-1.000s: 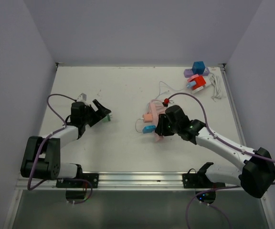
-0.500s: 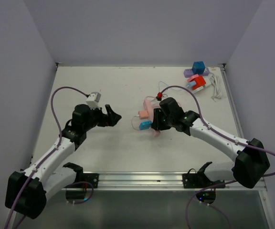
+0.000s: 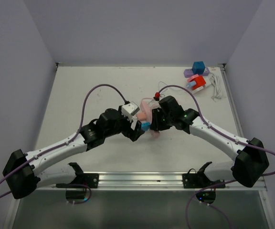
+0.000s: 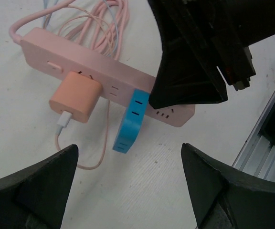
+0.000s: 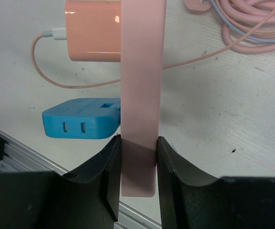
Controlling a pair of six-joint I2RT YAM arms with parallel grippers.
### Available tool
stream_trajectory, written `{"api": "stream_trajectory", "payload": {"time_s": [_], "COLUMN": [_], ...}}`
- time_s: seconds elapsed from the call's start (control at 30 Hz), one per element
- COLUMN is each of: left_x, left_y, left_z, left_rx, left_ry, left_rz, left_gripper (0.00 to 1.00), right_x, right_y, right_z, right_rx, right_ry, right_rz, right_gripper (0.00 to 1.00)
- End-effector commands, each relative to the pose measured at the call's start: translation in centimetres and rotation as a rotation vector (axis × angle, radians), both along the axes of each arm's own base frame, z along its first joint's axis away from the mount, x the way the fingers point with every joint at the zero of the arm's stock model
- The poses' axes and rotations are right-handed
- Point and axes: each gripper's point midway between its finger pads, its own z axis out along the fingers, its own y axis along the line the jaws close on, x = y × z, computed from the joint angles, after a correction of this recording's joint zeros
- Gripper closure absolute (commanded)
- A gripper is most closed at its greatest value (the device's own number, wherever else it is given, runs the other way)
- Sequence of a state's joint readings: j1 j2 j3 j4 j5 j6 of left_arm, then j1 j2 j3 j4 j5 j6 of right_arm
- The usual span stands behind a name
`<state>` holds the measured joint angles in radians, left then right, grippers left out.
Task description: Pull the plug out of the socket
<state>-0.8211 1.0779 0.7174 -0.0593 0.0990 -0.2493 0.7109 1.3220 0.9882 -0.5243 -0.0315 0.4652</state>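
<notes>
The socket is a pink power strip (image 4: 87,59), and my right gripper (image 5: 138,148) is shut on its near end. Two plugs sit in the pink power strip (image 5: 142,71): a blue plug (image 4: 130,121) close to the held end and a salmon charger plug (image 4: 75,97) with a thin cable further along. My left gripper (image 4: 129,157) hangs open just short of the blue plug, its fingers (image 4: 37,186) wide apart with nothing between them. In the top view the left gripper (image 3: 136,130) and right gripper (image 3: 155,121) meet at the strip (image 3: 144,112).
The strip's pink cord lies coiled (image 5: 252,24) behind it. Purple, blue and red blocks (image 3: 197,76) and a white cable (image 3: 216,86) lie at the back right. A metal rail (image 3: 137,179) runs along the near edge of the table.
My left arm has swung from the left side of the table across to the strip, jaws staying open. The right gripper kept its hold and shifted the strip slightly up and left.
</notes>
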Motion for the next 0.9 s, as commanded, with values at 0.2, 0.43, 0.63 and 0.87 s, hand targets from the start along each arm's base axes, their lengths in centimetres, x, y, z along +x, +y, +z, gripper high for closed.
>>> {"api": "stream_trajectory", "payload": {"time_s": [0.2, 0.43, 0.63, 0.87], "left_x": [-0.1, 0.2, 0.3, 0.1], "left_y": [-3.8, -4.4, -4.8, -4.6], "left_z": [0.5, -0.8, -1.6, -1.8], "left_rx": [0.161, 0.214, 0.233, 0.25], "left_ry": [-0.136, -0.133, -0.119, -0.117], "left_rz": [-0.107, -0.132, -0.144, -0.156], "left_gripper": [0.19, 0.3, 0.43, 0.71], "right_x": [0.0, -0.6, -0.9, -1.1], "right_y": [1.6, 1.5, 1.9, 1.6], "right_z": [4.0, 4.2, 4.7, 4.0], "right_rx": [0.104, 0.119, 0.15, 0.129], "right_ry": [-0.086, -0.097, -0.113, -0.118], "right_rz": [0.088, 0.115, 0.144, 0.162], "right_gripper": [1.0, 1.0, 1.0, 1.0]}}
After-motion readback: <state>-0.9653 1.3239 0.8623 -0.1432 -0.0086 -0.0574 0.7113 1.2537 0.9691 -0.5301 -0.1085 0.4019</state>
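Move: The blue plug sticks out of the left side of the power strip, about 4 cm to the left gripper's right, 1 cm ahead and 5 cm below it. The strip's middle is some 3 cm farther right and 4 cm farther out than the plug; the pink charger lies about 5 cm beyond the plug and 2 cm left. From the right gripper, which already holds the strip, the plug is roughly 5 cm left, 1 cm ahead and about level. Bring the left gripper about 4 cm right and a touch back to straddle the blue plug, then sink it some 4 cm, rolling its left side up about 15 degrees while the wide-open fingers close to roughly a third, meeting the plug's two sides. Keep the strip pinched in the right gripper as that eases back and up about 1.5 cm each. ##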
